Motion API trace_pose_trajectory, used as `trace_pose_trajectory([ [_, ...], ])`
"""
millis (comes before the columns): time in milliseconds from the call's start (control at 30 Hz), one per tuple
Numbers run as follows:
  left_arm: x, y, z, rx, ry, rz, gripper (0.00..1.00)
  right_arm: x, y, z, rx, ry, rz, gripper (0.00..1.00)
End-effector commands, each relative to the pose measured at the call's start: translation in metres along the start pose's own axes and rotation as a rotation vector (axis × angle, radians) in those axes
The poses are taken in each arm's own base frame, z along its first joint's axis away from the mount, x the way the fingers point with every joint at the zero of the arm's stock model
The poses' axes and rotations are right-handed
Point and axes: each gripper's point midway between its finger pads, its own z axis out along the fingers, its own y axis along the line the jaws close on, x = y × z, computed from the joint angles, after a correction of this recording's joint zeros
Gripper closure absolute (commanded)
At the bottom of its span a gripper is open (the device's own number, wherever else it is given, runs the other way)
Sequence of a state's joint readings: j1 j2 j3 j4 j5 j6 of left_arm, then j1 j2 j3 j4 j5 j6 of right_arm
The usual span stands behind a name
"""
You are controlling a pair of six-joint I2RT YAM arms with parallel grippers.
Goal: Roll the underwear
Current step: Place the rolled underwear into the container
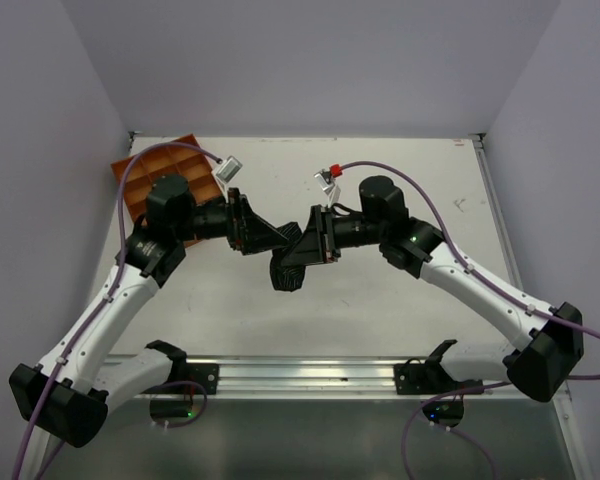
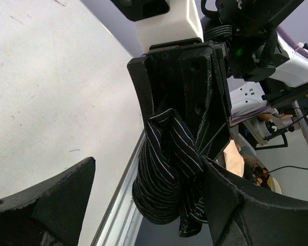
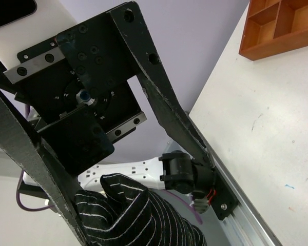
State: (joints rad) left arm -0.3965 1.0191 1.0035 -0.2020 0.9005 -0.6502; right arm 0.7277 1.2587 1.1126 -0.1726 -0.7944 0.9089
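The underwear [image 1: 286, 272] is a bunched black fabric with thin pale stripes, hanging in the air above the table's middle. My right gripper [image 1: 300, 250] is shut on its upper part; in the left wrist view the underwear [image 2: 167, 174] hangs from those closed jaws. My left gripper [image 1: 278, 242] faces the right one and is open, with its jaws wide apart on either side of the bundle [image 2: 143, 177]. Its right finger [image 2: 246, 205] touches the fabric. In the right wrist view the underwear [image 3: 133, 218] fills the bottom and hides my right fingertips.
An orange compartment tray [image 1: 165, 172] sits at the table's far left corner, also in the right wrist view [image 3: 282, 25]. A metal rail [image 1: 310, 375] runs along the near edge. The white table [image 1: 420, 200] lies below both grippers.
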Motion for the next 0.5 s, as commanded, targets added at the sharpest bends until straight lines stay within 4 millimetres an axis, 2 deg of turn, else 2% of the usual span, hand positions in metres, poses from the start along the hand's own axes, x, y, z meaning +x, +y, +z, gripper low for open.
trace_pose_trajectory([
  [0,-0.002,-0.002,0.003,0.02,-0.009,0.026,0.18,-0.013,0.014,0.0,-0.021,-0.033,-0.056,1.0],
  [33,-0.002,-0.002,0.004,0.023,-0.011,0.025,0.19,-0.014,0.014,0.0,-0.023,-0.031,-0.059,1.0],
  [133,-0.002,-0.001,0.006,0.035,-0.021,0.016,0.32,-0.013,0.013,0.001,-0.021,-0.023,-0.057,1.0],
  [167,-0.003,-0.001,0.006,0.039,-0.027,0.017,0.42,-0.013,0.011,0.002,-0.018,-0.023,-0.055,1.0],
  [233,-0.006,-0.002,0.007,0.046,-0.043,0.01,0.55,-0.013,0.011,0.002,-0.016,-0.021,-0.056,1.0],
  [267,-0.008,-0.001,0.007,0.037,-0.051,0.006,0.66,-0.011,0.01,0.0,-0.007,-0.022,-0.059,1.0],
  [333,-0.011,-0.003,0.008,0.047,-0.044,0.009,0.79,-0.009,0.007,-0.001,0.006,-0.02,-0.059,1.0],
  [367,-0.01,0.0,0.01,0.04,-0.034,-0.001,0.91,-0.007,0.005,-0.002,0.013,-0.017,-0.059,1.0],
  [433,-0.009,0.001,0.01,0.038,-0.012,0.0,1.0,-0.003,0.004,-0.004,0.013,-0.015,-0.058,1.0],
  [467,-0.01,0.001,0.011,0.043,-0.008,0.001,1.0,-0.003,0.006,-0.004,0.005,-0.019,-0.066,1.0],
])
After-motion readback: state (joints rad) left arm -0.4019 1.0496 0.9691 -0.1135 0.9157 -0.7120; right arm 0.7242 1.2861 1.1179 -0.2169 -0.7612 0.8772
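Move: The rolled underwear hangs in the right gripper, its middle about 1 cm back, 1 cm left and 2 cm below that hand. From the left hand, whose open fingers are already around its far end, the roll's middle is some 4 cm back, 1 cm right and 3 cm down. The brown container lies roughly 33 cm ahead of the left hand, 30 cm to its left and 31 cm below. Close the left gripper from nearly wide open to almost shut, pinching the far end of the roll and letting the hand creep under 1 cm to the right, down and forward. Keep the right gripper's hold unchanged and bring that hand about 1.5 cm down and 1 cm forward, easing the roll in towards the left fingers. ##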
